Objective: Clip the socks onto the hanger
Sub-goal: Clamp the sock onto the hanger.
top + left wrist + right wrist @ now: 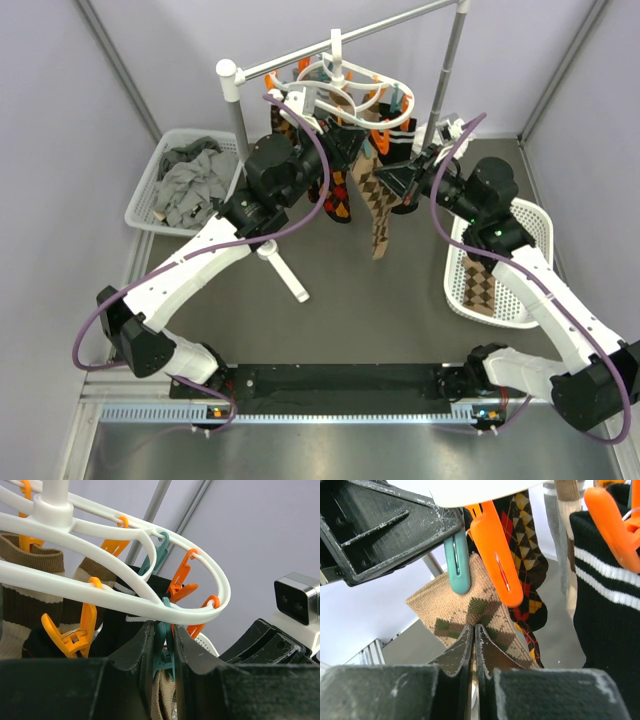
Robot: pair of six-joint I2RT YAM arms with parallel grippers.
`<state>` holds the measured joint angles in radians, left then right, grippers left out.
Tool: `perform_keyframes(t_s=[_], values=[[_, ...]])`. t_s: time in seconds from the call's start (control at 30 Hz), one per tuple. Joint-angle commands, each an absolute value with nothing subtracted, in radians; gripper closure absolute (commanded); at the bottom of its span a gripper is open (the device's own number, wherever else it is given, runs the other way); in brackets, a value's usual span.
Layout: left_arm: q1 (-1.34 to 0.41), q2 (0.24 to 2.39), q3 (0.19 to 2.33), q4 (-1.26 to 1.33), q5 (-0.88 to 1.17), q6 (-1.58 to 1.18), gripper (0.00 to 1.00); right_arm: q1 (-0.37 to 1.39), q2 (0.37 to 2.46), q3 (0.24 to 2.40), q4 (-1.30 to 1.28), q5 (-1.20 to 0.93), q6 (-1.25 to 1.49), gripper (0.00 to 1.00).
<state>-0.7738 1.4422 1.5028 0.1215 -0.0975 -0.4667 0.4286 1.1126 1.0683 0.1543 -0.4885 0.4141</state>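
Note:
The white oval hanger hangs from the rail, with several argyle socks clipped under it. My left gripper is shut on the handles of a teal clip on the hanger's ring. My right gripper is shut on a tan argyle sock and holds its cuff up against that teal clip, beside an orange clip. Whether the cuff sits between the clip's jaws is hidden. In the top view the two grippers meet under the hanger.
The rail stand's post rises behind the left arm. A white basket of grey socks sits back left. Another white basket at right holds an argyle sock. A black striped sock hangs close on the right.

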Motion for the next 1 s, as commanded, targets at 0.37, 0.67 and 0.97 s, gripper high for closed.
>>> perform_keyframes(t_s=[0.37,0.67,0.97], values=[[-0.77,1.411,1.493,0.158,-0.078,-0.476,0.77,0.44,1.137,1.154,0.255,-0.474,0.439,1.0],[-0.77,1.391,1.496,0.16,-0.104,-0.456,0.33,0.44,1.144,1.167,0.267,-0.472,0.443,1.0],[-0.77,1.368,1.49,0.14,-0.155,-0.43,0.28,0.439,1.12,1.141,0.177,-0.359,0.361,0.61]])
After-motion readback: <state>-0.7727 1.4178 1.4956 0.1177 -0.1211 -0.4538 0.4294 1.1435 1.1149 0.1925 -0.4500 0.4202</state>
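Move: Between the left fingertips sits the teal clip, its handles already squeezed, its middle only about 1 cm forward, right and below. From the right hand, which already pinches the checkered sock, that clip lies some 3 cm ahead, 4 cm left and 4 cm above. The orange clip hangs about 3 cm to the teal clip's right and level with it; the black striped sock hangs roughly 7 cm ahead of the right hand, 2 cm right and a little below. Holding still on the teal clip's handles, the left hand lets the right raise the checkered sock about 2 cm, with a slight forward drift, up towards the jaws. Halfway through, the left fingers spread wide and release the handles, then start easing left and up; only at the end do the right fingers part around the cloth. ##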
